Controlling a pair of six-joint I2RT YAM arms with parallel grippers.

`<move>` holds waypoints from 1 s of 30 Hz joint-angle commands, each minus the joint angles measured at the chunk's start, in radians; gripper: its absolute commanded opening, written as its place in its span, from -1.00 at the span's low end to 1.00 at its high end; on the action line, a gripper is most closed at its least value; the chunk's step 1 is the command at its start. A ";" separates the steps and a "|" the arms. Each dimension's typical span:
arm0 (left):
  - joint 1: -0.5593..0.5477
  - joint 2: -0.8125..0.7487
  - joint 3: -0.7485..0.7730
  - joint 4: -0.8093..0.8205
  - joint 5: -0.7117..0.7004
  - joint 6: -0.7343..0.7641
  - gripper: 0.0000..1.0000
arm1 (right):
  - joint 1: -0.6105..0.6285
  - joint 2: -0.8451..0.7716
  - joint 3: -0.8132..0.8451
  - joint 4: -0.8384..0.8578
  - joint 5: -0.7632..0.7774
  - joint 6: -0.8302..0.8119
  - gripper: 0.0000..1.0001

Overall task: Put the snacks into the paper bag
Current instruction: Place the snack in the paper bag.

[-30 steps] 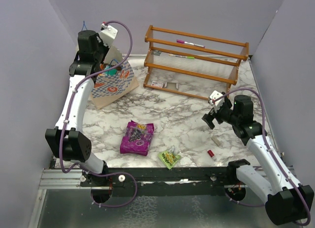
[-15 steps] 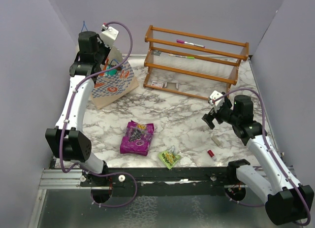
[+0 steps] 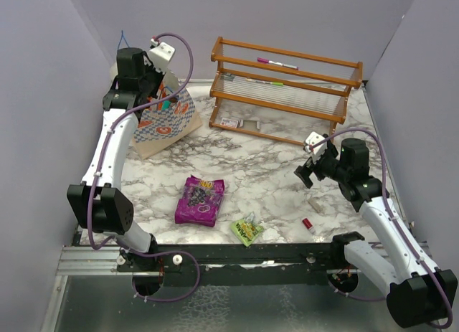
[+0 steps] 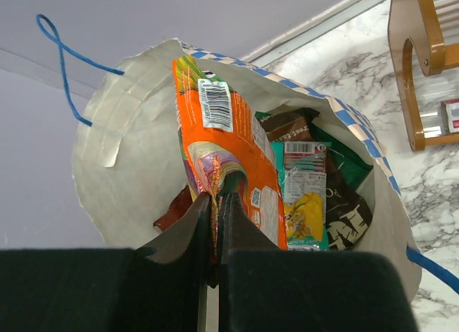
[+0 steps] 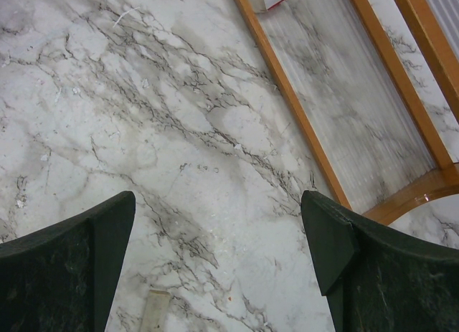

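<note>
The checked paper bag point(image 3: 171, 124) stands at the back left, its cream inside point(image 4: 122, 167) open toward the left wrist camera. My left gripper point(image 4: 215, 197) is at the bag's mouth, shut on the top edge of an orange packet point(image 4: 229, 138) that hangs down into the bag. Behind it in the bag lie a teal packet point(image 4: 305, 196), a brown packet point(image 4: 353, 210) and a green one point(image 4: 348, 160). A purple packet point(image 3: 199, 201) and a small light-green packet point(image 3: 247, 230) lie on the table near the front. My right gripper point(image 3: 305, 176) point(image 5: 219, 203) hovers open over bare marble, holding nothing.
A wooden rack point(image 3: 287, 88) stands at the back, its lower rail point(image 5: 315, 138) just beyond my right gripper. A small beige stick point(image 3: 315, 205) point(image 5: 158, 310) and a tiny red cylinder point(image 3: 307, 223) lie at the front right. Grey walls close in three sides.
My left wrist has shifted slightly down and to the right at the bag's mouth, still gripping the orange packet. The right arm has not moved.
</note>
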 commanded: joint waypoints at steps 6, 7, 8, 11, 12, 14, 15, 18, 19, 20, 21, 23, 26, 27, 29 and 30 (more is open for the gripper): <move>0.005 0.030 0.000 -0.010 0.068 -0.027 -1.00 | -0.008 0.001 -0.014 0.019 -0.002 -0.015 0.99; 0.005 0.037 0.004 -0.014 0.070 -0.026 -1.00 | -0.008 0.001 -0.012 0.019 -0.002 -0.014 0.99; 0.005 0.042 0.011 -0.020 0.073 -0.023 -0.99 | -0.008 0.001 -0.011 0.019 -0.003 -0.013 0.99; 0.006 0.058 0.027 -0.033 0.084 -0.024 -0.93 | -0.008 0.001 -0.012 0.019 0.000 -0.013 0.99; 0.005 0.061 0.030 -0.037 0.091 -0.024 -0.91 | -0.009 0.001 -0.012 0.020 0.003 -0.013 0.99; 0.005 0.066 0.036 -0.046 0.102 -0.025 -0.85 | -0.008 -0.001 -0.012 0.020 0.004 -0.012 0.99; 0.005 0.068 0.041 -0.050 0.106 -0.026 -0.82 | -0.008 -0.002 -0.012 0.021 0.003 -0.011 0.99; 0.005 0.074 0.062 -0.065 0.106 -0.023 -0.69 | -0.008 -0.001 -0.013 0.020 0.002 -0.013 0.99; 0.005 0.077 0.073 -0.069 0.105 -0.020 -0.65 | -0.008 -0.002 -0.014 0.020 0.002 -0.013 0.99; 0.005 0.081 0.084 -0.075 0.105 -0.016 -0.59 | -0.008 -0.001 -0.014 0.021 0.003 -0.013 0.99; 0.005 0.083 0.096 -0.081 0.105 -0.014 -0.54 | -0.008 0.000 -0.014 0.020 0.002 -0.013 0.99; 0.005 0.095 0.131 -0.099 0.106 -0.010 -0.44 | -0.008 0.001 -0.014 0.020 0.004 -0.014 0.99; 0.005 0.113 0.187 -0.127 0.110 -0.008 -0.24 | -0.008 -0.006 -0.015 0.022 0.006 -0.014 0.99; 0.005 0.117 0.202 -0.133 0.113 -0.008 -0.15 | -0.008 -0.006 -0.015 0.023 0.007 -0.015 0.99; 0.005 0.120 0.226 -0.141 0.114 -0.008 0.00 | -0.008 -0.005 -0.015 0.022 0.007 -0.014 0.99; 0.005 0.120 0.234 -0.141 0.114 -0.009 0.08 | -0.008 -0.004 -0.015 0.022 0.007 -0.013 0.99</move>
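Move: Just ahead of and below the left hand, which already holds the orange snack pouch by its near end, is the paper bag, its middle about 5 cm ahead, 3 cm right and 16 cm down. The teal snack inside lies some 7 cm ahead, 5 cm right and 17 cm below. The purple pouch is on the table about 27 cm back and 14 cm right. From the right hand the bag is roughly 25 cm ahead and 45 cm left, about level. Lowering the orange pouch farther into the paper bag, the left hand sinks about 5 cm, its fingers tipping down some 10 degrees. Near the bottom the fingers begin to part and let go of the pouch; still opening to about half, the hand then rises some 6 cm out of the bag with a slight forward drift, undoing most of the tilt. ##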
